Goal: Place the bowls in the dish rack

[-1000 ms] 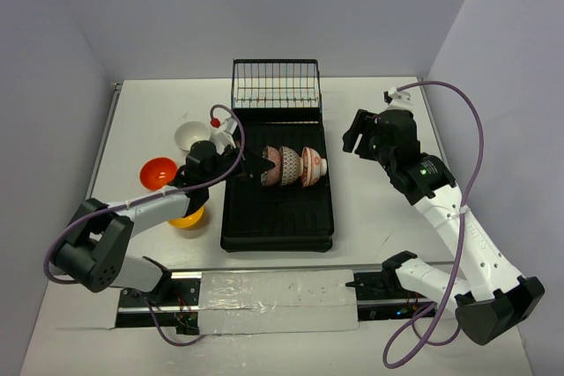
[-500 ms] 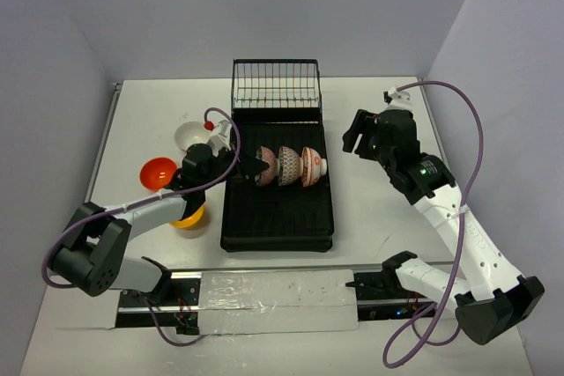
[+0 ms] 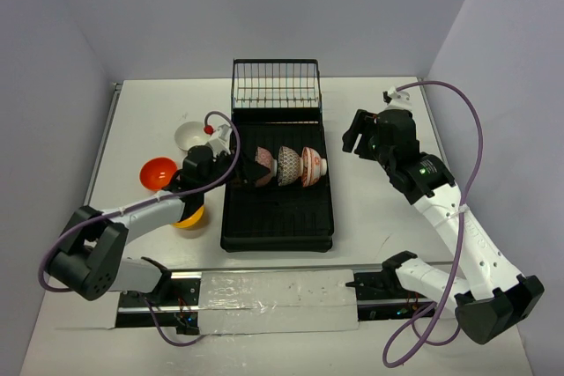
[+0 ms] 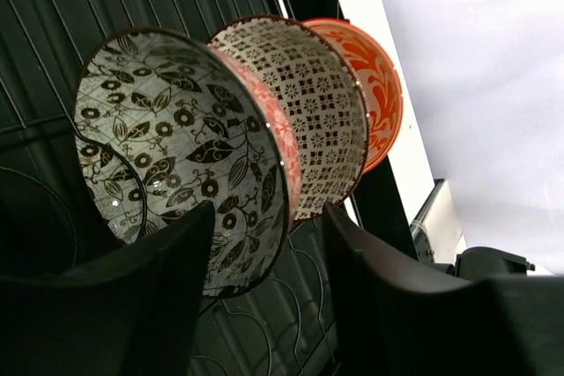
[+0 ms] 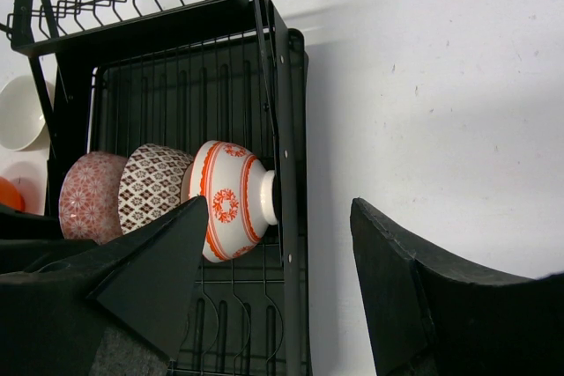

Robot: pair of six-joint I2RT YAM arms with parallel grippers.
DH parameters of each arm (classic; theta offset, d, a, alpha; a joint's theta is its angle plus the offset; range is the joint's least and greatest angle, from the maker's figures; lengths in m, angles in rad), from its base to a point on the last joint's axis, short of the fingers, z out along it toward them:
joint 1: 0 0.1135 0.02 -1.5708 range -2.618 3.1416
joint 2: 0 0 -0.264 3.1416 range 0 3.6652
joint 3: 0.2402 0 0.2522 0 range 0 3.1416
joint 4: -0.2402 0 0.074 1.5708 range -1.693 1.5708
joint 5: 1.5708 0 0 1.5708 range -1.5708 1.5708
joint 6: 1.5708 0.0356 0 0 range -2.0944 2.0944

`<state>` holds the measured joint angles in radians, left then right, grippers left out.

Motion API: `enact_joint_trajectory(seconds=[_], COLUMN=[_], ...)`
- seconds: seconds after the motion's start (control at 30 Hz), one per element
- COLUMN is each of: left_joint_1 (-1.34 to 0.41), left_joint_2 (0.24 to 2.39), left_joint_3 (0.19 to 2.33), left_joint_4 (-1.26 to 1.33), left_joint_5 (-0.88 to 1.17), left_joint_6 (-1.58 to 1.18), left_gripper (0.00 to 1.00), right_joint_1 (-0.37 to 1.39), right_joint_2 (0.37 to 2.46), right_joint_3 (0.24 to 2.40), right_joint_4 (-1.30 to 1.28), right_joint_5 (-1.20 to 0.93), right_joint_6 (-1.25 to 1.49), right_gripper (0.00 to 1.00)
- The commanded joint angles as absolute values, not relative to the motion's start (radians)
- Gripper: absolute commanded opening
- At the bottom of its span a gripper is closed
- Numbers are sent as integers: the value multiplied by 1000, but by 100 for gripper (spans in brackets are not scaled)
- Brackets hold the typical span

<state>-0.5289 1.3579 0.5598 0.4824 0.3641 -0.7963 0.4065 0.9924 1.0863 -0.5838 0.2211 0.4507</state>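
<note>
Three patterned bowls stand on edge in a row in the black dish rack [image 3: 278, 217]: a pinkish bowl [image 3: 263, 165] with a leaf pattern inside [image 4: 176, 156], a lattice-patterned bowl [image 3: 288, 165] and a red-on-white bowl [image 3: 310, 166]. My left gripper [image 3: 236, 173] is open. The pinkish bowl's rim stands between its fingers [image 4: 141, 305], which no longer clamp it. On the table left of the rack sit a white bowl [image 3: 189, 136], a red-orange bowl [image 3: 159, 173] and a yellow-orange bowl [image 3: 187, 217], the last partly under my left arm. My right gripper [image 3: 357, 138] hangs open and empty over the table right of the rack.
The rack's upright wire basket [image 3: 275, 85] stands at its far end. The rack's near half has bare ribs [image 5: 229, 323]. White table [image 5: 441, 85] stretches to the right of the rack. Grey walls close in the far and side edges.
My left jaws have opened off the pinkish bowl's rim and drawn back slightly to the left. The bowl stays on edge in the rack. My right arm has not moved.
</note>
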Motion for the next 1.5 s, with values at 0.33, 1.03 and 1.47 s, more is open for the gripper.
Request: enact_joint_trajectory(seconds=[0.33, 1.03, 1.47], left_joint_1=[-529, -529, -528], left_joint_2=[1270, 986, 1037], left_joint_3=[594, 894, 1047], left_joint_4=[402, -297, -873], left_joint_5=[319, -149, -422], left_joint_6=[-746, -687, -905], left_gripper=[68, 77, 79], right_joint_1=[414, 417, 416], right_joint_2=[994, 934, 887], right_joint_3=[1081, 1080, 1081], right_joint_4=[-557, -552, -548], right_joint_5=[229, 212, 186], right_joint_6=[439, 434, 434], right_gripper=[73, 73, 74])
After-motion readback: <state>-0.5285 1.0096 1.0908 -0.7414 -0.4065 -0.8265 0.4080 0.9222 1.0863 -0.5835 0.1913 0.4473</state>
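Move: The yellow bowl, still on the table, lies about 18 cm to the left of my left hand, 6 cm back and some 11 cm below. The red bowl is roughly 25 cm left and 2 cm ahead, the white bowl about 15 cm left and 12 cm ahead. The pink bowl I've just set in the rack is right at my fingertips, 4 cm right and 2 cm ahead. From my right hand the yellow bowl is some 50 cm left and 8 cm back, well below. I open my left fingers wider and come free of the pink bowl's rim, lifting and dipping slightly first. Then I swing up and left over the rack's left edge, about 16 cm across, rising some 14 cm before sinking 4 again, while the hand turns about 40 degrees counter-clockwise and rolls its left side up. My empty right hand eases up about 2 cm. ##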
